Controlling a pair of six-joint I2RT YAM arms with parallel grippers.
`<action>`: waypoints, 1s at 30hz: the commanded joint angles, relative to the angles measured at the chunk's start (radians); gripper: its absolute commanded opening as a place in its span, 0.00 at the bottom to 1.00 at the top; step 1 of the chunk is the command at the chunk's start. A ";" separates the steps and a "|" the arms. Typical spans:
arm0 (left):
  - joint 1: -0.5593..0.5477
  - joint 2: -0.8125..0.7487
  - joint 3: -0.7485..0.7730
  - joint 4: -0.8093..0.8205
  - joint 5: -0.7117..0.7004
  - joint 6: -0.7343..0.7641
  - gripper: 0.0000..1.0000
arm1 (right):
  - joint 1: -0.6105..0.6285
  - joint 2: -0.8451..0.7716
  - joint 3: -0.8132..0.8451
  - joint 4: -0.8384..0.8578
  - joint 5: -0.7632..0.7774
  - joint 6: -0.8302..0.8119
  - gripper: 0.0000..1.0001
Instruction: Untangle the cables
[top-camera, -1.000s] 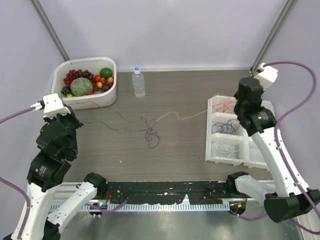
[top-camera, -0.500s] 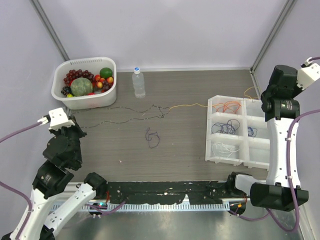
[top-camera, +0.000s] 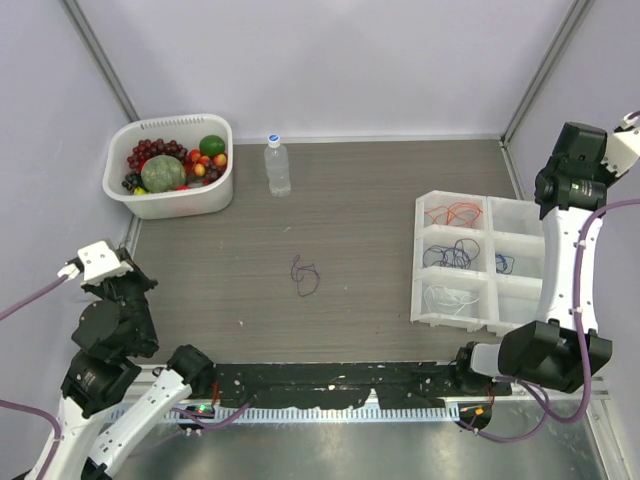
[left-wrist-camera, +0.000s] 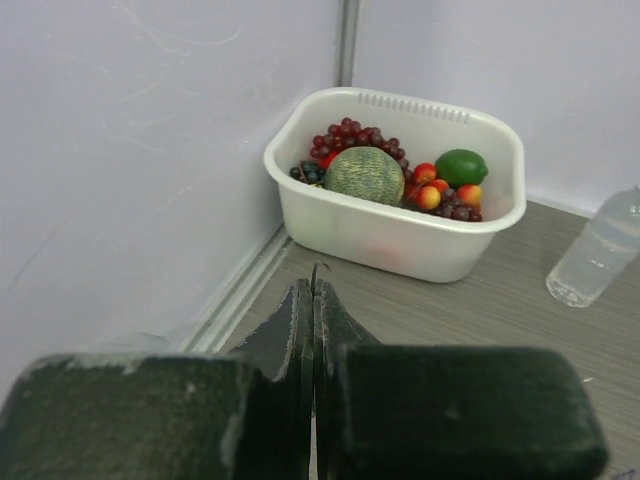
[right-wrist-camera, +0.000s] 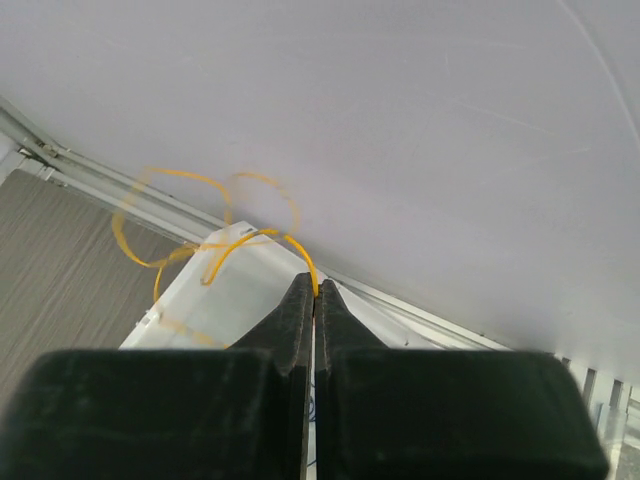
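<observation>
One dark purple cable (top-camera: 305, 275) lies loose on the middle of the table. My left gripper (left-wrist-camera: 314, 290) is shut near the left wall, and a hair-thin black cable tip (left-wrist-camera: 319, 269) pokes out of its jaws. High at the far right, my right gripper (right-wrist-camera: 315, 287) is shut on a yellow cable (right-wrist-camera: 256, 234) that loops above the white tray (right-wrist-camera: 240, 295). Inside the tray (top-camera: 417, 260) lie red and orange cables (top-camera: 455, 212), purple cables (top-camera: 455, 254), a blue cable (top-camera: 505, 263) and white cables (top-camera: 445, 297). The black and yellow cables do not show in the top view.
A white basket (top-camera: 170, 206) of fruit stands at the far left corner, also ahead of my left gripper as the basket (left-wrist-camera: 400, 245). A clear water bottle (top-camera: 277, 165) stands beside it. The enclosure walls are close to both arms.
The two arms pulled apart: the left back toward the near left, the right up to the far right. The black and yellow cables that lay strung across the table are gone from it.
</observation>
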 joint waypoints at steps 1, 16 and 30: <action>-0.015 -0.006 -0.035 0.052 0.135 -0.039 0.00 | 0.005 -0.048 0.041 0.021 -0.093 0.014 0.01; -0.117 0.126 -0.052 0.050 0.470 -0.143 0.00 | 0.004 -0.383 -0.019 -0.221 0.043 0.097 0.01; -0.150 0.142 -0.019 0.026 0.467 -0.125 0.00 | 0.002 -0.379 -0.353 -0.272 0.158 0.401 0.01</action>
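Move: The right hand holds the yellow cable; the box's empty near-right compartment lies about 18 cm back, 7 cm left and 30 cm below, with the blue cable some 9 cm back and 9 cm left, the white cable 17 cm back and 20 cm left. The left hand holds the black cable; bare table lies 10 cm ahead, 13 cm right, 33 cm below, and the purple cable 12 cm ahead and 28 cm right. Right hand arcs yellow cable back 12 cm towards the near compartment; left swings black cable 14 cm right. ##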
